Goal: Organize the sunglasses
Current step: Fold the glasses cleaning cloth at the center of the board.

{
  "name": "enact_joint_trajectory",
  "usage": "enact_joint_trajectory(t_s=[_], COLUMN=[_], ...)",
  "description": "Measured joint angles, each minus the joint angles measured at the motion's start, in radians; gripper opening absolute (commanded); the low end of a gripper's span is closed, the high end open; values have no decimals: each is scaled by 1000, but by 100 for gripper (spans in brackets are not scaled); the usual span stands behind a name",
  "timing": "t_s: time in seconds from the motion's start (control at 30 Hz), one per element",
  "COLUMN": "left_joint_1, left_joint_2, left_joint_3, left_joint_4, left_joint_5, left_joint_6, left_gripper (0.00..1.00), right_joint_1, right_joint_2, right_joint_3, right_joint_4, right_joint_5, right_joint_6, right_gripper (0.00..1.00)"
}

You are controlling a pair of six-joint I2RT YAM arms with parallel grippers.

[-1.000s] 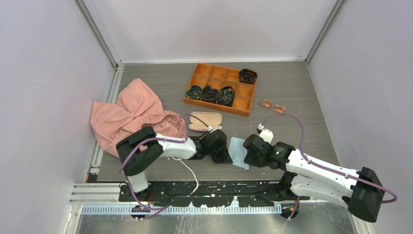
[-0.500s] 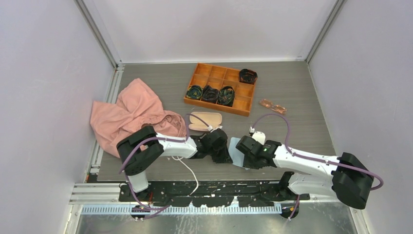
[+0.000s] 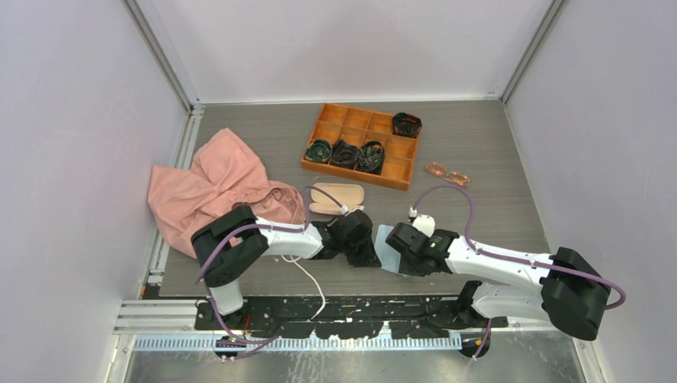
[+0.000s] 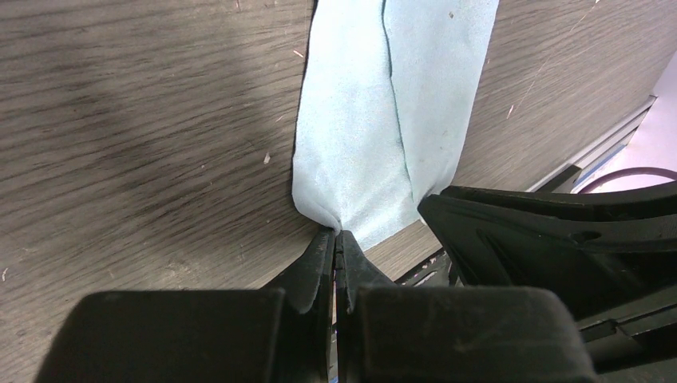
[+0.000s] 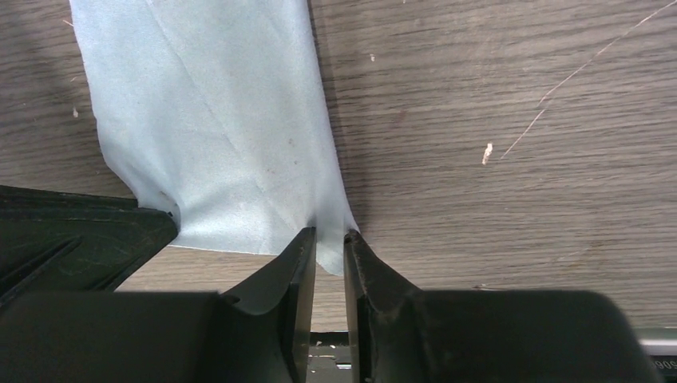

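The sunglasses (image 3: pixel 447 172), small with pinkish-orange lenses, lie untouched on the table right of the tray, far from both grippers. A light blue cloth (image 3: pixel 389 242) lies flat near the front edge. My left gripper (image 4: pixel 337 233) is shut on the cloth's (image 4: pixel 383 120) near left corner. My right gripper (image 5: pixel 329 233) stands at the near right corner of the cloth (image 5: pixel 215 120). Its jaws are a narrow gap apart and the cloth's tip lies between them, unpinched. In the top view the left gripper (image 3: pixel 374 259) and the right gripper (image 3: pixel 399 267) sit side by side. A pink case (image 3: pixel 337 196) rests behind the left wrist.
An orange divided tray (image 3: pixel 351 171) at the back holds several dark rolled items. A heap of pink fabric (image 3: pixel 211 187) covers the left side. A white cable (image 3: pixel 311 283) trails near the front. The table's front edge lies just in front of both grippers.
The right arm has come down a little at the cloth's near corner, and its jaws have narrowed a little. The left gripper has kept its hold and place.
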Motion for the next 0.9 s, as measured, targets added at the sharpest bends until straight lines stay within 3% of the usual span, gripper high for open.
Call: enact_joint_trajectory(t_s=[0.07, 0.17, 0.43, 0.73, 0.9], left_joint_1=[0, 0, 9, 25, 32], left_joint_2=[0, 0, 0, -16, -35], left_joint_3=[0, 0, 0, -8, -24], left_joint_4=[0, 0, 0, -21, -29], left_joint_5=[1, 1, 4, -17, -35], left_joint_6=[0, 0, 0, 5, 3], left_gripper=[1, 1, 1, 1, 1], right_joint_1=[0, 0, 3, -3, -9], right_joint_2=[2, 14, 1, -160, -209], right_joint_3=[0, 3, 5, 10, -85], right_joint_4=[-2, 8, -1, -29, -2], right_joint_5=[4, 8, 18, 55, 54], right_joint_6=[-3, -1, 7, 59, 145], right_gripper=[9, 1, 1, 0, 1])
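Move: The cleaning cloth lies flat between my hands. Its near right corner sits between my right fingertips, so its middle is about 6 cm ahead of that hand and 3 cm to its left, roughly 1 cm lower. From my left hand, already shut on the near left corner, the middle is 5 cm ahead and 3 cm right, 2 cm down. The open glasses case stands some 16 cm ahead of my left hand and 11 cm to its left. I close my right fingers on the cloth's near right corner and pinch it, lift about 3 cm with a slight forward drift, then come back down some 2 cm while swinging a little right and back. My left hand keeps its pinch on the near left corner and, after a pause, slides about 2 cm left and forward, so my two hands draw apart along the near edge. ##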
